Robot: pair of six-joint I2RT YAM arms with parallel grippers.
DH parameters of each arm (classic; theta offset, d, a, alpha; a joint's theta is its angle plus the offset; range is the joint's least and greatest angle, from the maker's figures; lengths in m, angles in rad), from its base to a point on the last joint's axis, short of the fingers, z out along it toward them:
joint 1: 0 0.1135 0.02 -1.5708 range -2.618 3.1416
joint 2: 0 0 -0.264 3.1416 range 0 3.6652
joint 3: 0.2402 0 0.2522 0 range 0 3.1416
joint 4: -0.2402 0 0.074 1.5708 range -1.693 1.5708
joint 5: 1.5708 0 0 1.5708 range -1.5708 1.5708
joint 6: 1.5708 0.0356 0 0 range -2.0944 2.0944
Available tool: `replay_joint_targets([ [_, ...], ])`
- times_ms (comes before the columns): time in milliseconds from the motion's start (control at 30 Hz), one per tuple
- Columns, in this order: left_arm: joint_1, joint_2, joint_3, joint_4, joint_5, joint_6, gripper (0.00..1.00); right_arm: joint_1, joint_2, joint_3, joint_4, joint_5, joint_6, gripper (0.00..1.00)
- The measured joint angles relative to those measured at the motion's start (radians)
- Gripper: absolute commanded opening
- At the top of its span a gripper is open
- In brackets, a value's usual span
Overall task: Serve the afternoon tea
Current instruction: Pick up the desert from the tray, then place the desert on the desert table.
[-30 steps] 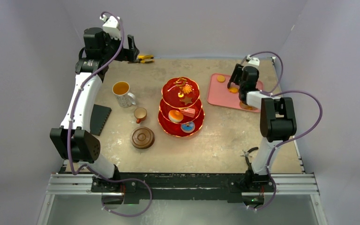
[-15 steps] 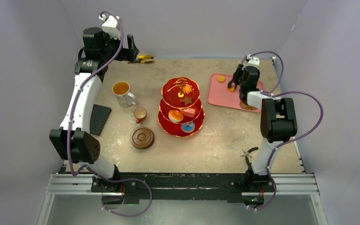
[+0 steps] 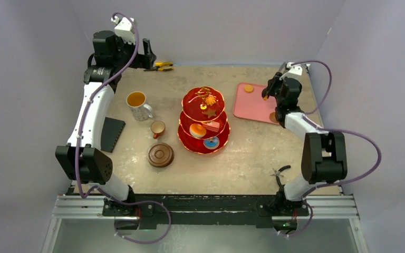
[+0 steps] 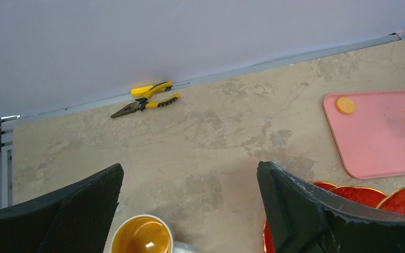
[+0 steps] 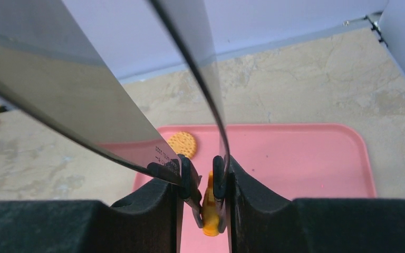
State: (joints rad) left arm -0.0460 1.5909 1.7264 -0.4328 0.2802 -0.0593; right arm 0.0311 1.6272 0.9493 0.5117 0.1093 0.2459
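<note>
The red three-tier stand with its gold handle stands mid-table and carries several small pastries. Left of it are an empty white mug with an orange inside, a small brown cup and a brown saucer. My right gripper is over the pink tray, shut on metal tongs. The tongs' black tips pinch a small orange pastry. A round biscuit lies on the tray. My left gripper hangs open and empty at the back left.
Yellow-handled pliers lie by the back wall. A black flat pad sits near the left arm. A brown pastry rests at the tray's near right corner. Walls enclose the table on three sides.
My right gripper has squeezed the tongs shut on the orange pastry. The right arm's elbow has swung out to the right. The left arm has not moved.
</note>
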Motion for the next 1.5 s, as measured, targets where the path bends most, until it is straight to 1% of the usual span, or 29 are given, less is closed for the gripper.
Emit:
replay_joint_targets([
  [167,0.000,0.000,0.000,0.000,0.000,0.000,0.98,0.029,-0.141,-0.019,-0.023,-0.019,0.017,0.29],
  [333,0.000,0.000,0.000,0.002,0.000,0.000,0.98,0.177,-0.343,-0.013,-0.109,-0.019,0.019,0.30],
  [433,0.000,0.000,0.000,0.003,0.000,0.000,0.98,0.270,-0.445,0.028,-0.178,-0.030,0.029,0.31],
  [567,0.000,-0.006,-0.003,0.006,0.000,0.000,0.98,0.326,-0.525,0.094,-0.246,-0.049,0.063,0.31],
  [733,0.000,-0.016,-0.003,0.006,0.000,0.000,0.98,0.396,-0.557,0.117,-0.304,-0.053,0.130,0.32],
  [900,0.000,-0.020,-0.003,0.007,0.002,0.000,0.98,0.481,-0.547,0.117,-0.369,-0.055,0.182,0.34],
  [1033,0.000,-0.020,-0.003,0.007,0.003,0.000,0.98,0.533,-0.539,0.116,-0.385,-0.052,0.201,0.35],
  [1133,0.000,-0.021,-0.003,0.007,0.003,0.000,0.98,0.555,-0.526,0.116,-0.384,-0.051,0.209,0.39],
  [1267,0.000,-0.021,-0.003,0.007,0.003,0.000,0.99,0.565,-0.505,0.116,-0.385,-0.048,0.214,0.47],
  [1400,0.000,-0.021,-0.003,0.006,0.003,0.000,0.99,0.565,-0.491,0.116,-0.388,-0.045,0.214,0.52],
  [1500,0.000,-0.021,-0.003,0.006,0.003,0.000,0.99,0.565,-0.489,0.116,-0.388,-0.040,0.214,0.54],
])
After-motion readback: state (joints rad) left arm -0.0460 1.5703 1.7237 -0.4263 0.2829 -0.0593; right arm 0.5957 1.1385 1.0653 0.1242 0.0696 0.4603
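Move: Over the tray's left half, the right hand already has the orange dessert pinched in its tongs; the stand's top tier lies about 31 cm left, 19 cm back and some 5 cm higher. On that tier the flower cookie is about 28 cm left and 17 cm back of the hand, the star cookie 28 cm left and 22 cm back. The round cookie on the tray is 9 cm ahead, 9 cm left, well below. From the left hand, the top tier is 16 cm back, 26 cm right and 12 cm down. Lifting the dessert away from the tray, the right hand climbs steeply while swinging left and back to the stand's top tier, about 23 cm left and 17 cm back, then dips some 5 cm over it. The wrist turns roughly 35 degrees counter-clockwise and its left side rises; late on the fingers ease apart, spreading the tong tips to let go of the dessert. ##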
